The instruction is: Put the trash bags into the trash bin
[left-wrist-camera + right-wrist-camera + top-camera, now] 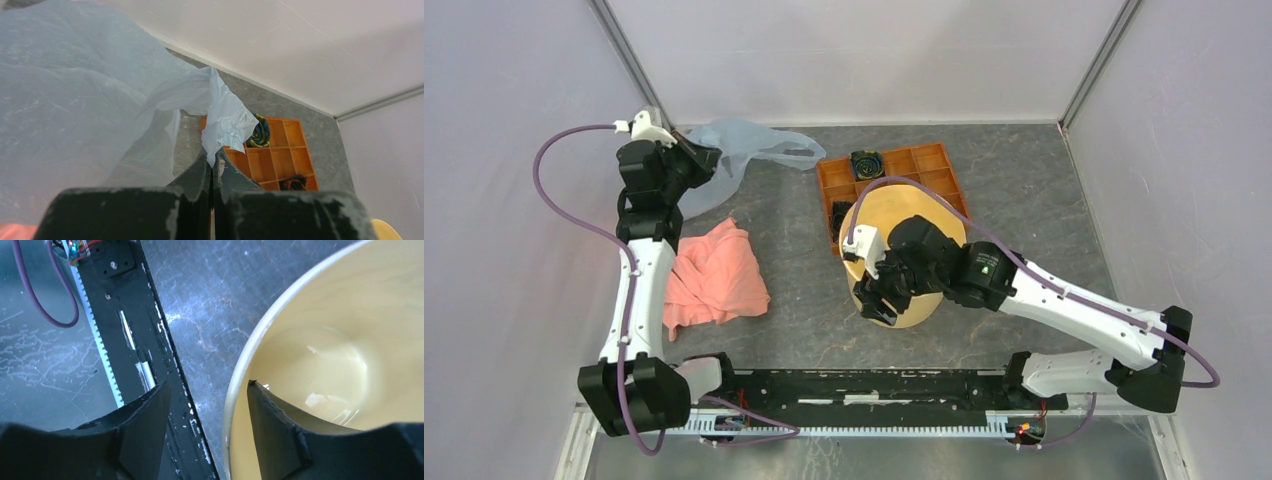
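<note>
The pale blue translucent trash bag hangs spread out from my raised left gripper over the back left of the table, and in the left wrist view the trash bag fills the left side. My left gripper is shut on a corner of its film, pinched at the fingertips of the left gripper. The round yellow-tan trash bin stands mid-table. My right gripper is at its near rim. In the right wrist view the right gripper is open, straddling the rim of the trash bin, one finger inside and one outside.
An orange compartmented tray sits just behind the bin, with dark items in some cells; the same tray shows beyond the left fingers. A salmon-pink cloth lies beside the left arm. A black rail runs along the near edge.
</note>
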Available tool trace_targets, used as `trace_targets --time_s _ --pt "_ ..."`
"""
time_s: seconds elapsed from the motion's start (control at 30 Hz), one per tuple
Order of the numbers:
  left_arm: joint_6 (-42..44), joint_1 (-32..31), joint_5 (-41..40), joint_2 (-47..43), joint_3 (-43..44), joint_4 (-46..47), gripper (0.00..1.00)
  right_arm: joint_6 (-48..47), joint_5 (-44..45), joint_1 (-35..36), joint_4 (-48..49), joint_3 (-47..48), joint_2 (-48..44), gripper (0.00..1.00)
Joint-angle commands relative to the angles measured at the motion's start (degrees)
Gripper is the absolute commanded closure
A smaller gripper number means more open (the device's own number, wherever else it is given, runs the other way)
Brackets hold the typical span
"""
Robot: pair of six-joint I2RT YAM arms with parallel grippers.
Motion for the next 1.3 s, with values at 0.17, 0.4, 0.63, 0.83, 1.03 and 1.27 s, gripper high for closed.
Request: trace_targets --time_s 0.17,0.4,0.63,0.83,1.03,1.27 --pt "-5.0 -1.5 12.2 -0.2 12.7 1.3 0.98 -1.3 14.4 0.4 -2.6 18.8 0.9 0.13" --pt "-5.4 -1.4 14.3 -1.6 20.9 -3.2 0.98 -0.1 30.8 0.2 6.9 23.7 0.6 0.02" --pt "-10.5 -1.4 18.4 -4.0 24.1 -0.7 0.98 8.4 26.4 -14.3 17.3 26.8 6.7 0.02" --pt "-12.6 -1.4 20.4 -6.3 24.8 -0.5 0.98 16.8 11.3 -24.5 18.3 35.4 19.6 0.02" --pt "-13.9 -1.4 22.3 -7.7 25.1 0.0 0.98 24.7 9.3 -27.2 23.7 34.3 26.1 0.02" --pt "-15.6 -1.5 23.6 -8.6 25.9 1.0 0.98 29.2 10.7 -27.1 27.8 27.3 28.4 0.02"
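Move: The right hand has its fingers astride the near-left rim of the trash bin, whose middle is about 11 cm ahead, 6 cm to the right and 8 cm below. The blue bag's loose end lies some 40 cm ahead, 12 cm left and 5 cm lower; the wooden tray is about 38 cm ahead, 6 cm right, 12 cm below. From the left hand, which grips the bag's other end, that loose end is roughly 16 cm ahead, 16 cm right and 15 cm below. The right fingers come free of the bin rim, opening from about half to fully wide. The hand climbs about 20 cm while swinging some 30 cm forward past the bin, then dips about 9 cm to the bag's loose end, turning clockwise. The left hand keeps its pinch and hoists the bag about 22 cm, drawing back and right, fingers tipping up. ##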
